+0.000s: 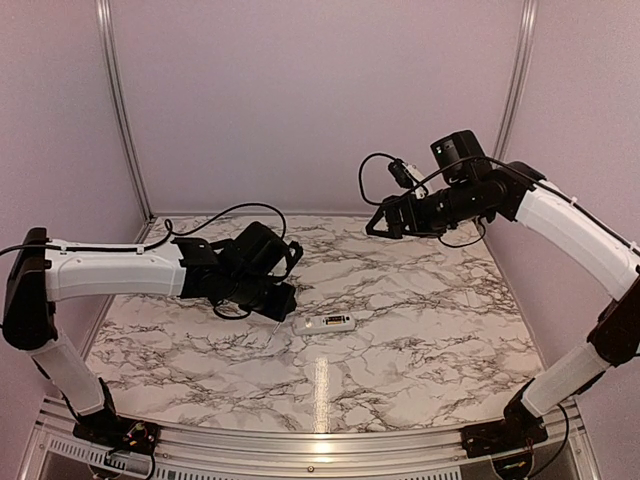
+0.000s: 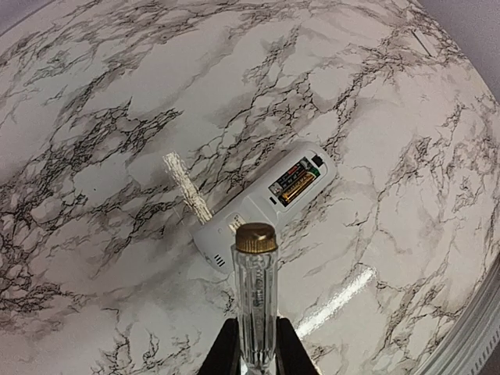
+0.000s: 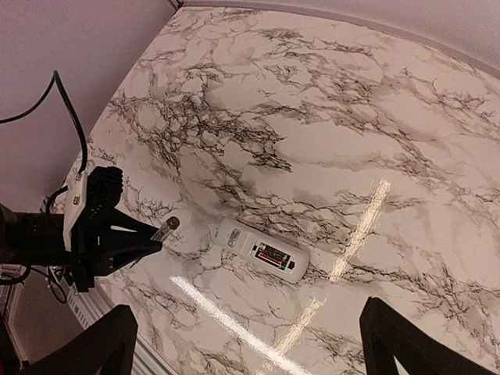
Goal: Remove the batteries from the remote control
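The white remote control [image 1: 325,323] lies flat mid-table with its back up. Its compartment stands uncovered, and the brownish-gold and dark batteries [image 2: 295,184] sit inside it. My left gripper [image 2: 255,336] is shut on a clear pen-like tool [image 2: 255,289] with a gold cap. That cap hovers over the remote control's [image 2: 250,215] near end, apart from the batteries. In the top view the left gripper [image 1: 285,300] is just left of the remote. My right gripper [image 1: 378,225] hangs high at the back right, open and holding nothing. It looks down on the remote control [image 3: 234,237], the batteries [image 3: 272,256] and the tool [image 3: 166,226].
The marble-patterned table [image 1: 420,330] is bounded by pale walls at the back and both sides. A metal rail [image 1: 320,440] runs along the near edge. Loose black cables [image 1: 215,220] hang from the left arm. Bright glare streaks lie on the table near the remote.
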Controlling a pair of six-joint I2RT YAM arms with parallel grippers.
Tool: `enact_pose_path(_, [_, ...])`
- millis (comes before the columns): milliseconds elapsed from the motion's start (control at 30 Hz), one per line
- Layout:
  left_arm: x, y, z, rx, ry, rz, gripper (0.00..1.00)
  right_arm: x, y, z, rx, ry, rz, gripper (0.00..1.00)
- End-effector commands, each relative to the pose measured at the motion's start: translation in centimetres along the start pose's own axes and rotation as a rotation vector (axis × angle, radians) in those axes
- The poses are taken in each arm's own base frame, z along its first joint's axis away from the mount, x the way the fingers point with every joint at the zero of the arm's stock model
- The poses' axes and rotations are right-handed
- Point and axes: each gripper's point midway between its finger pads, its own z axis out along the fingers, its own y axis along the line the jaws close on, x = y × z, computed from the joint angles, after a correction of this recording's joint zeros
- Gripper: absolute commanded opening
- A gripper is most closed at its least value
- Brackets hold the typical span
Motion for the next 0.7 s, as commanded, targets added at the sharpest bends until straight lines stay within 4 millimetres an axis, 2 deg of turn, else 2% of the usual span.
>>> enact_pose_path(0, [-3.7,-2.2,-3.0,0.094,-0.143,0.120,0.11,-0.7,0.4,-0.9,-0.040,-0.021,0.028,0.98])
enact_pose_path(200, [-6.2,-3.4,-5.0,0.123,-0.223,0.225,0.11,0.1,1.2,0.3,-0.117,0.044,0.057,0.98])
enact_pose_path(500, [-8.8,-4.1,-6.3,0.113,-0.305,0.324,0.10,0.5,3.0,2.0,-0.250,0.113,0.203,0.97])
enact_pose_path(667, [-9.9,-4.5,-6.8,0.116,-0.348,0.350,0.10,0.4,3.1,2.6,-0.264,0.133,0.300,0.96])
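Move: The left hand holds the clear-handled screwdriver by its handle. The right hand, which it is being taken to, waits wide open about 20 cm to the left hand's right, 5 cm ahead and 15 cm higher. From the right hand the screwdriver handle lies roughly 18 cm left, 4 cm back and 14 cm below. The open remote control lies on the table about 9 cm right, 4 cm ahead and 12 cm below the left hand. Keeping its pinch on the screwdriver, the left hand lifts it about 9 cm, drifting some 3 cm right towards the open right hand, and its fingers tip up to point flatter, a turn of some 20 degrees. After a brief pause the right hand closes in, about 3 cm left and 2 cm down, its wide-open fingers swinging round to point more leftward at the screwdriver. ##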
